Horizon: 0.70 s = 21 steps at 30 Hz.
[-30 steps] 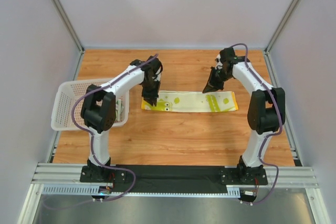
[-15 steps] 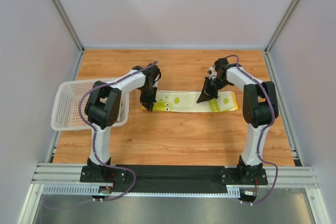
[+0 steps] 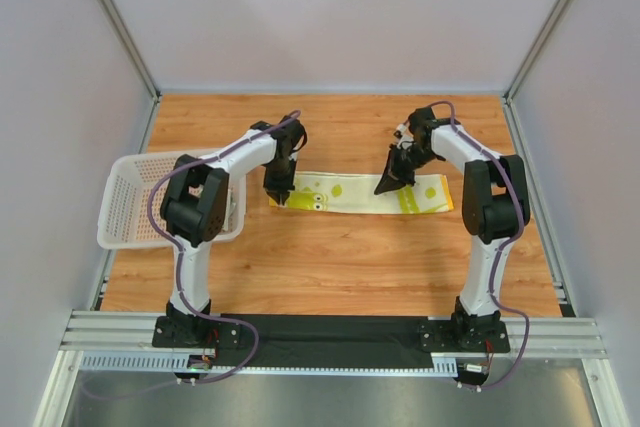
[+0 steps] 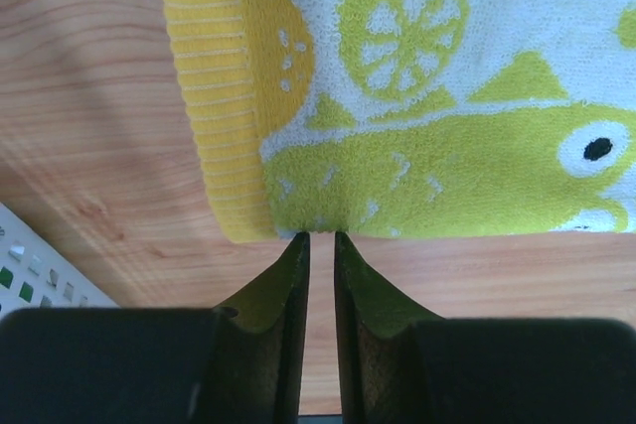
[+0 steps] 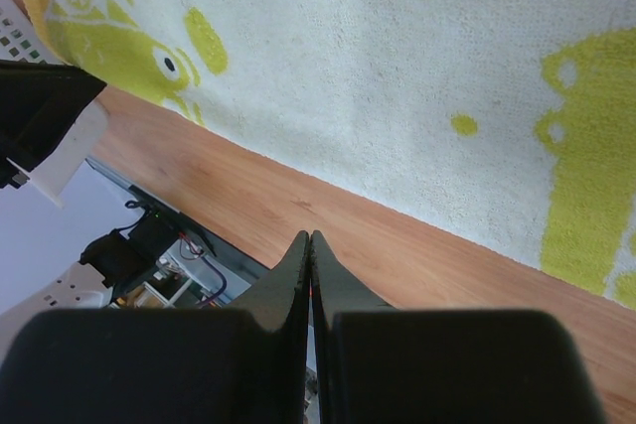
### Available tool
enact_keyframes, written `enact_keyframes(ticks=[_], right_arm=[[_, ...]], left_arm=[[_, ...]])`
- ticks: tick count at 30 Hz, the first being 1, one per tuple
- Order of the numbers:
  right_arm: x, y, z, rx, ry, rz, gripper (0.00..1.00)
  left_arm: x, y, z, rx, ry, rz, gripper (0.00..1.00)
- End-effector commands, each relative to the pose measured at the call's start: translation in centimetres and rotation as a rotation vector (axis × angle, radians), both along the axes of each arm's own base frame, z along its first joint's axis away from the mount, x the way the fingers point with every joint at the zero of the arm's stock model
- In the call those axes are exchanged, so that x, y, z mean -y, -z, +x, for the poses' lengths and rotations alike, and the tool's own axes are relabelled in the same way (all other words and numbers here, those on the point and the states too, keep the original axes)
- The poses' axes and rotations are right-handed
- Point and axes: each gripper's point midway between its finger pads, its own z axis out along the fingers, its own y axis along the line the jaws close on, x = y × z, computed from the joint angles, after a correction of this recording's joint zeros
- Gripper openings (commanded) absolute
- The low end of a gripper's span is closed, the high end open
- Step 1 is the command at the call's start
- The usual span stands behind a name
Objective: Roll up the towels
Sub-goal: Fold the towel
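One towel [image 3: 360,194], pale with lime-green prints and yellow ends, lies flat as a long strip across the middle of the table. My left gripper [image 3: 281,199] points down at its left end. In the left wrist view the jaws [image 4: 320,235] stand a narrow slit apart, and their tips pinch the towel's [image 4: 447,96] near edge, which dimples between them. My right gripper [image 3: 384,187] hovers over the strip right of its middle. It is shut and empty, its tips [image 5: 310,235] over the towel's [image 5: 397,76] pale middle part. No other towel shows clearly.
A white mesh basket [image 3: 130,202] stands at the table's left edge, close beside the left arm; its corner [image 4: 30,265] shows in the left wrist view. Grey walls enclose the wooden table, and a metal rail runs along the front.
The left jaws have narrowed onto the towel's near edge at its left end. The right arm has folded in, and its shut gripper has come down and left over the strip.
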Motion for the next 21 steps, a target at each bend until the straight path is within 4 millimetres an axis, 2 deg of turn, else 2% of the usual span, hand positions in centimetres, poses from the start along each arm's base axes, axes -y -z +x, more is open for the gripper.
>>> enact_keyframes(ticks=[1, 10, 13, 15, 17, 20, 21], right_arm=[[-0.7, -0.5, 0.1, 0.010, -0.031, 0.019, 0.00], [-2.1, -0.6, 0.2, 0.009, -0.062, 0.024, 0.00], [-3.2, -1.0, 0.4, 0.016, -0.084, 0.032, 0.00], [-4.1, -1.4, 0.7, 0.025, -0.104, 0.040, 0.00], [-5.5, -1.7, 0.7, 0.031, -0.132, 0.055, 0.00], [-8.3, -2.0, 0.0, 0.020, -0.172, 0.106, 0.00], [-9.7, -2.0, -0.4, 0.017, -0.201, 0.117, 0.00]], left_arm=[[0.2, -3.8, 1.7, 0.110, -0.012, -0.020, 0.22], [0.2, -3.6, 1.9, 0.133, -0.009, -0.034, 0.24], [-0.1, -2.4, 1.8, 0.110, -0.006, -0.019, 0.24], [-0.4, -0.8, 1.3, 0.077, 0.000, -0.004, 0.23], [-0.9, 1.0, 0.8, 0.037, -0.005, 0.008, 0.21], [-1.6, 2.6, 0.1, -0.002, -0.019, 0.007, 0.20], [-1.7, 2.8, 0.1, -0.001, -0.025, 0.004, 0.20]])
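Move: The towel lies folded into a long strip. Its near-left corner is about 2 cm left of the left hand and 1 cm below its tips. The strip's middle is some 16 cm to that hand's right and 2 cm farther out, while the white basket's middle lies about 21 cm to its left, level with it. From the right hand, that corner is roughly 21 cm left, 3 cm back and 4 cm lower; the strip's middle is about 4 cm left. Leftward, slowly at first and then quickening, the right hand travels about 6 cm above the strip towards the left hand, fingers shut, turning slightly counter-clockwise and ending about 1 cm higher. The left hand lifts just over 1 cm while easing forward, then comes down some 2.5 cm and slightly left, its barely parted fingertips reaching the towel's near edge by the corner. ##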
